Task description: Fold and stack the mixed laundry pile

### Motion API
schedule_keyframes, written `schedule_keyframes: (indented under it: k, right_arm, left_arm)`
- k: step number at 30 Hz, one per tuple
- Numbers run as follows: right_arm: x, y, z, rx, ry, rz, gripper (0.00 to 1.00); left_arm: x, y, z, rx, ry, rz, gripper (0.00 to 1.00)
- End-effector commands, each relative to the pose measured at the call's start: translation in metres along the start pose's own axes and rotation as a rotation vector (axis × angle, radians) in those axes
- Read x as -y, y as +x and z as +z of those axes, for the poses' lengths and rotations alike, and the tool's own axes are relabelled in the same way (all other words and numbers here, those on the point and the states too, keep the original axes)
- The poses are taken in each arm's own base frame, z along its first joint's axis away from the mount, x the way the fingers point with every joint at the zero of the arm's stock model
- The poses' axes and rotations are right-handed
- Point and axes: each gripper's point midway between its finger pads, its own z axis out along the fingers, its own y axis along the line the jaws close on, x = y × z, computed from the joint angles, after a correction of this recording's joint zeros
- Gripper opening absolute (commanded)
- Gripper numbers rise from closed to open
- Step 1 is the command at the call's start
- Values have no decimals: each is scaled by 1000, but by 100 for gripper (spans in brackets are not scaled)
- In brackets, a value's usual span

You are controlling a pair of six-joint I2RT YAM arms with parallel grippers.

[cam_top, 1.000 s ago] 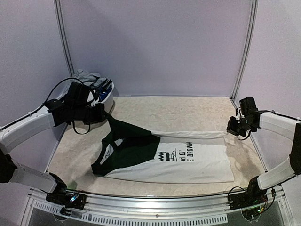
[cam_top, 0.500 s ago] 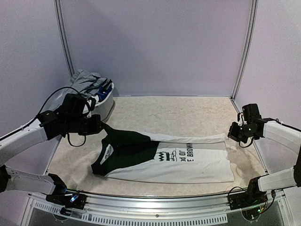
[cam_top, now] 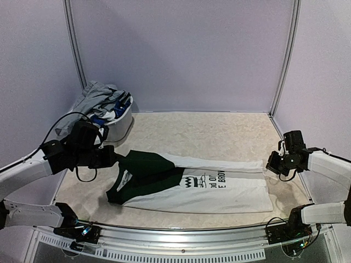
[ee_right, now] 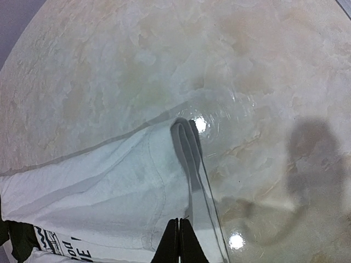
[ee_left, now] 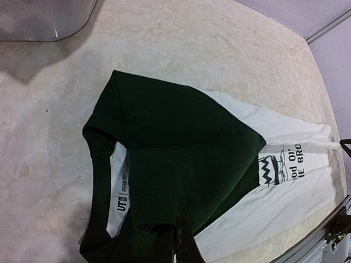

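Observation:
The white T-shirt (cam_top: 230, 189) with dark green sleeves (cam_top: 151, 171) and black print lies across the table, its far edge lifted and folded toward the front. My left gripper (cam_top: 113, 156) is shut on the dark green sleeve cloth (ee_left: 181, 142) at the shirt's left end; in the left wrist view the fingers (ee_left: 175, 224) pinch that cloth. At the right end my right gripper (cam_top: 270, 164) is shut on the white hem (ee_right: 109, 181), the closed gripper (ee_right: 179, 222) holding a folded strip of it. The rest of the laundry pile (cam_top: 101, 98) sits heaped at the back left.
The white plastic basket (cam_top: 122, 125) holding the heap stands in the back left corner, just behind my left arm; its wall (ee_left: 44, 22) shows in the left wrist view. A metal rail (cam_top: 175, 230) runs along the near edge. Walls close in the table's back and sides.
Both grippers have moved toward the near edge and lower, drawing the shirt's far edge over its body. The raised green sleeve has come down flatter.

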Motion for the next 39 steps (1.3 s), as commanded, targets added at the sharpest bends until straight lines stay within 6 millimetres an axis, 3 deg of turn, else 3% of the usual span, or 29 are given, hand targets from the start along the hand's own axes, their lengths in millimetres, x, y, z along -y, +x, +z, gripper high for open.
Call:
schedule_keyframes:
  k: [1,16,39]
  right_arm:
    - [2,5,4,11,-14,21,1]
    - [18,24,5,10,5,78,2]
    - [29,37,-11,37,18,111,1]
  left_arm:
    - [-4,16,2,-7,6,-8,0]
    - [-16,62,18,-53,-3,-34,0]
    - [-22,86,1,-38,-2,-28,0]
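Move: The left hand, pinching the green sleeve, has the shirt's near shoulder about 8 cm back, 3 cm to its left and 14 cm below; the collar lies 1 cm back and 4 cm left, just as far down. The right hand holds the hem end of the folded-back strip. From it, the near hem corner is some 14 cm back, 1 cm right and 5 cm down; the printed lettering sits 18 cm left and 2 cm back. Keeping their pinch on the turned-over far side of the shirt, both hands draw it back across the body towards the near edge. The left sinks and pulls back at once with the sleeve, then levels off while still drawing back, some 5 cm each way in all; the right eases the hem end back about 3 cm, dipping about 2 cm and rising slightly again. Fingers stay shut, wrists nearly steady. ##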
